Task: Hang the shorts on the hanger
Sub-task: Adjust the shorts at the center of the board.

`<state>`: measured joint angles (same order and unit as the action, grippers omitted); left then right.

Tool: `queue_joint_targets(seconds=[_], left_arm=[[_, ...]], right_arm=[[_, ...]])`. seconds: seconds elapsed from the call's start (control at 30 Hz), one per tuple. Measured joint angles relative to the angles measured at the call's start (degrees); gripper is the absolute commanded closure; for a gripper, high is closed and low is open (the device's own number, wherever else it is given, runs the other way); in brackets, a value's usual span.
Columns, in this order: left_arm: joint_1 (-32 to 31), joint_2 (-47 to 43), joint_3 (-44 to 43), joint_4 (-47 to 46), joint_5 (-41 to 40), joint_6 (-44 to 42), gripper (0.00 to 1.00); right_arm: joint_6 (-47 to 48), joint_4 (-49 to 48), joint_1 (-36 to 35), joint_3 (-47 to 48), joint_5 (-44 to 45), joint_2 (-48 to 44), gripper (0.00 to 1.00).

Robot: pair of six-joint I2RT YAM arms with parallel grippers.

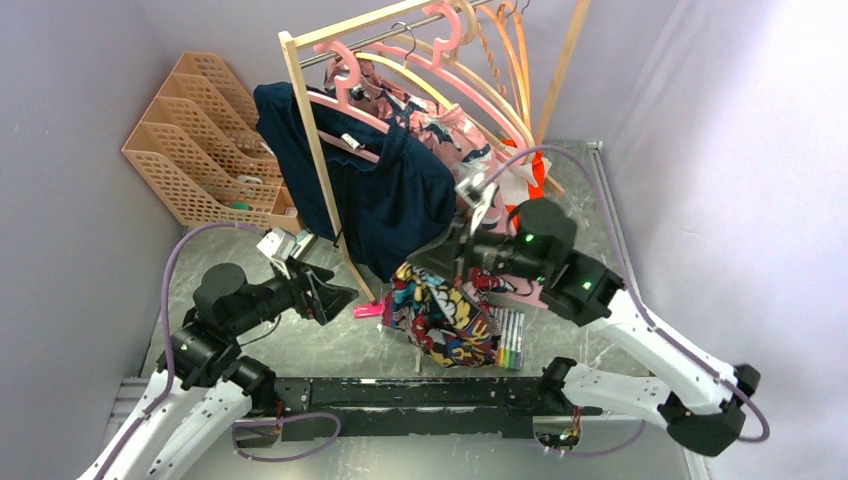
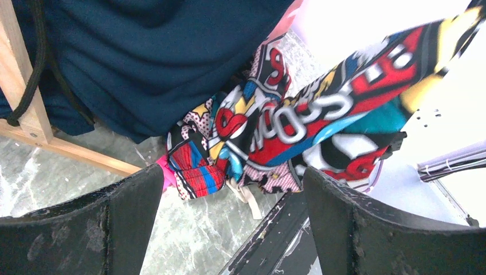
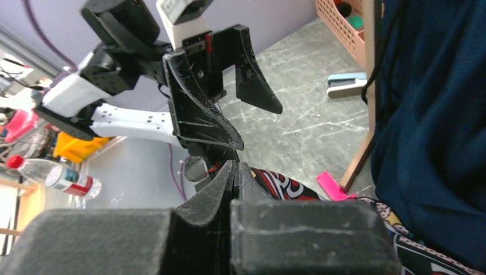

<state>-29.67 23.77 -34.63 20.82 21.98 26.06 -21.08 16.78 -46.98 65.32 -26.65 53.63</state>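
The comic-print shorts [image 1: 440, 315] hang bunched over the table's middle, their top edge pulled up to my right gripper [image 1: 415, 265]. That gripper is shut on the shorts, its jaws pressed together [image 3: 236, 166] with printed fabric [image 3: 286, 186] just beneath. My left gripper [image 1: 340, 290] stands open to the left of the shorts, apart from them. In the left wrist view the shorts [image 2: 286, 132] stretch up to the right, ahead of the wide jaws [image 2: 232, 180]. A large pale-pink hanger [image 1: 490, 97] hangs on the rail at the back.
A wooden rack post [image 1: 325, 170] and a navy garment [image 1: 390, 200] stand just behind the shorts. Peach file baskets [image 1: 200, 140] sit back left. Coloured markers [image 1: 508, 340], a magenta object [image 1: 366, 311] and a black rail [image 1: 420, 392] lie near the front.
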Motion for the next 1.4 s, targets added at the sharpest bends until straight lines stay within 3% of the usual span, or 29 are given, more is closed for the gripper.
queue_joint_targets(seconds=[0.23,0.4,0.6,0.77,1.13,1.2,1.4], left_arm=[[0.00,-1.53,0.35,0.04,-0.39,0.00,0.04],[0.00,-2.75,0.31,0.50,-0.52,0.00,0.03],[0.00,-4.79,-0.68,2.25,0.92,0.28,0.03],[0.00,-7.56,-0.96,2.99,2.45,1.88,0.05],[0.00,-4.96,-0.94,1.20,5.14,5.55,0.07],[0.00,-4.48,-0.94,1.05,5.11,5.79,0.14],[0.00,-3.61,-0.94,1.27,3.93,6.25,0.57]], right_arm=[[1.18,-6.19,-18.43,-4.24,23.71,5.01,1.00],[0.50,-11.39,-24.15,-4.02,37.09,10.88,1.00],[-2.34,-15.85,-26.18,-1.70,47.98,18.58,1.00],[-5.29,-20.48,-26.27,-0.79,51.30,21.07,1.00],[-8.09,-30.08,-28.76,3.69,49.42,25.64,1.00],[-8.48,-30.71,-29.24,3.69,48.70,25.90,1.00],[-8.83,-31.93,-29.81,3.78,47.43,25.97,1.00]])
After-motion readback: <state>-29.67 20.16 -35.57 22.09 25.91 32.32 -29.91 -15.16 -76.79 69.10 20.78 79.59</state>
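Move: Hanging from the right hand's shut fingers, the patterned shorts have their middle about 17 cm to the left hand's right, 3 cm back and nearly level. The pink strip lies some 10 cm right of the left hand, 5 ahead and 24 below; the navy garment hangs about 18 ahead and 5 right at its height. The right hand is bound for the left gripper, roughly 16 cm to its left, level fore and aft, and 13 lower. Carrying the shorts left towards the open left gripper, the right hand travels about 16 cm, sinking some 6 cm on the way and then rising back, its fingers swinging clockwise and ending tipped up a little; its grip stays shut. The left hand draws back about 3 cm and rises 2, eases forward slightly, then begins closing around the hanging cloth, only part-way shut. ##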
